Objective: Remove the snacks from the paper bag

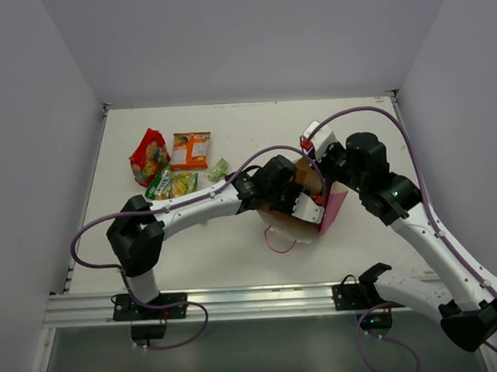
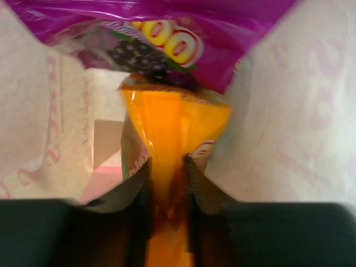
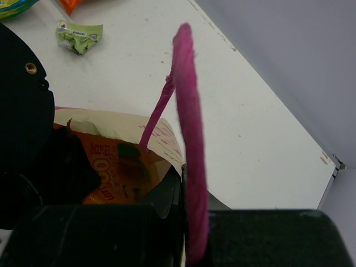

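The paper bag (image 1: 334, 205) lies tilted in the middle of the table, its mouth toward the left arm. My left gripper (image 2: 167, 167) is deep inside the bag, its jaws pinching an orange snack packet (image 2: 173, 125). A purple-magenta packet (image 2: 167, 30) lies just behind that one. The bag's cream walls (image 2: 303, 111) close in on both sides. My right gripper (image 3: 190, 186) is shut on the bag's pink cord handle (image 3: 188, 117) at the rim. The right wrist view also shows the orange packet (image 3: 108, 172) inside the bag's mouth.
Out on the table at the back left lie a red packet (image 1: 148, 155), an orange packet (image 1: 190, 151), a green-yellow packet (image 1: 172, 184) and a tiny pale green one (image 1: 219, 168). The left arm (image 1: 200, 207) reaches across the middle. Grey walls enclose the table.
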Robot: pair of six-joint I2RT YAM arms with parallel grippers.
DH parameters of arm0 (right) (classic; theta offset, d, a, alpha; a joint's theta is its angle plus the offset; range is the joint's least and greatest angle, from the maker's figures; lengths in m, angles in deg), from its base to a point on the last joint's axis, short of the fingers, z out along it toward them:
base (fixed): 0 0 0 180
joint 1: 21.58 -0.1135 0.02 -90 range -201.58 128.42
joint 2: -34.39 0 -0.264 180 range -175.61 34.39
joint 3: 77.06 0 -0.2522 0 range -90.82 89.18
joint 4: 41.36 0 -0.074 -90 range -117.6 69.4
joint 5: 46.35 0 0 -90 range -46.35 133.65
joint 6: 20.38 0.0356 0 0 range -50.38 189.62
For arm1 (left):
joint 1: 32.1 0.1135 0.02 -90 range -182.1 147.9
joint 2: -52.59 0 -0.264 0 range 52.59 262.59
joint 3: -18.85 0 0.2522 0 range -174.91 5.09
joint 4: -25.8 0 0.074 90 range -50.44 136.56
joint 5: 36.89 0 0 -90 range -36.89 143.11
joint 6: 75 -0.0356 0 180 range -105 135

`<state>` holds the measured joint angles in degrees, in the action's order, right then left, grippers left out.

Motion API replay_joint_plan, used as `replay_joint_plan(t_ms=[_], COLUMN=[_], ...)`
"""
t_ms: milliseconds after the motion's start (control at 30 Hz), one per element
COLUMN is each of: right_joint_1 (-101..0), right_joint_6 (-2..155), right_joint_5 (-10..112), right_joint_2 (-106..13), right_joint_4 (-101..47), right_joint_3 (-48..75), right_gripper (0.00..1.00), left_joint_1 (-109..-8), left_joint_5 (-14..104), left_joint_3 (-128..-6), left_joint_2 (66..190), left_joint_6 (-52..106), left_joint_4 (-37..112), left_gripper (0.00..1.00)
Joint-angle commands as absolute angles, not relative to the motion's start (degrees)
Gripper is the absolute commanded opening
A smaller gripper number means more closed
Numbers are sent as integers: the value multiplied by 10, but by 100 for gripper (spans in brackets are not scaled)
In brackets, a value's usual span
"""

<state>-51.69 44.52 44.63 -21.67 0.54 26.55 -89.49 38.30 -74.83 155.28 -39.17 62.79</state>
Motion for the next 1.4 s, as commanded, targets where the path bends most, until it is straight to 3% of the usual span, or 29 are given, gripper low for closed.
replay_joint_plan(t_ms=[0,33,700,1133,1367], right_joint_1=[-520,-520,-519,-521,-523], right_joint_6=[447,447,454,480,480], right_joint_5=[439,437,359,432,396], right_joint_2=[-188,-188,-217,-218,-213], right_joint_4=[-84,-87,-131,-106,-120], right_joint_3=[252,255,313,278,302], right_gripper=[0,0,0,0,0], left_joint_1=[-890,-890,-889,-889,-888], left_joint_5=[354,352,334,360,459], left_joint_3=[-765,-765,-685,-678,-723], left_joint_2=[1548,1545,1199,1308,1321], left_joint_6=[-400,-399,-288,-275,-254], left_joint_4=[632,636,415,425,369], left_gripper=[22,0,0,0,0])
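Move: The orange snack packet stands in the paper bag with its upper edge already between the left fingers; its middle is about 2 cm to this hand's right and 4 cm below. The purple packet lies some 6 cm to the left hand's right, level fore and aft; the paper bag's middle is about 3 cm right and 2 cm below. From the right gripper, which pinches the bag's rim, the orange packet is roughly 5 cm back, 5 cm left and 19 cm below. Shut the left fingers on the orange packet's upper edge, then haul it up about 18 cm, drifting back and left some 5 cm while tilting the fingers nearly 30 degrees up towards level. Keeping the pinch, swing back forward and right and lower about 5 cm. Keep the right gripper clamped on the bag's rim, letting it ride a little forward, up, then down. ##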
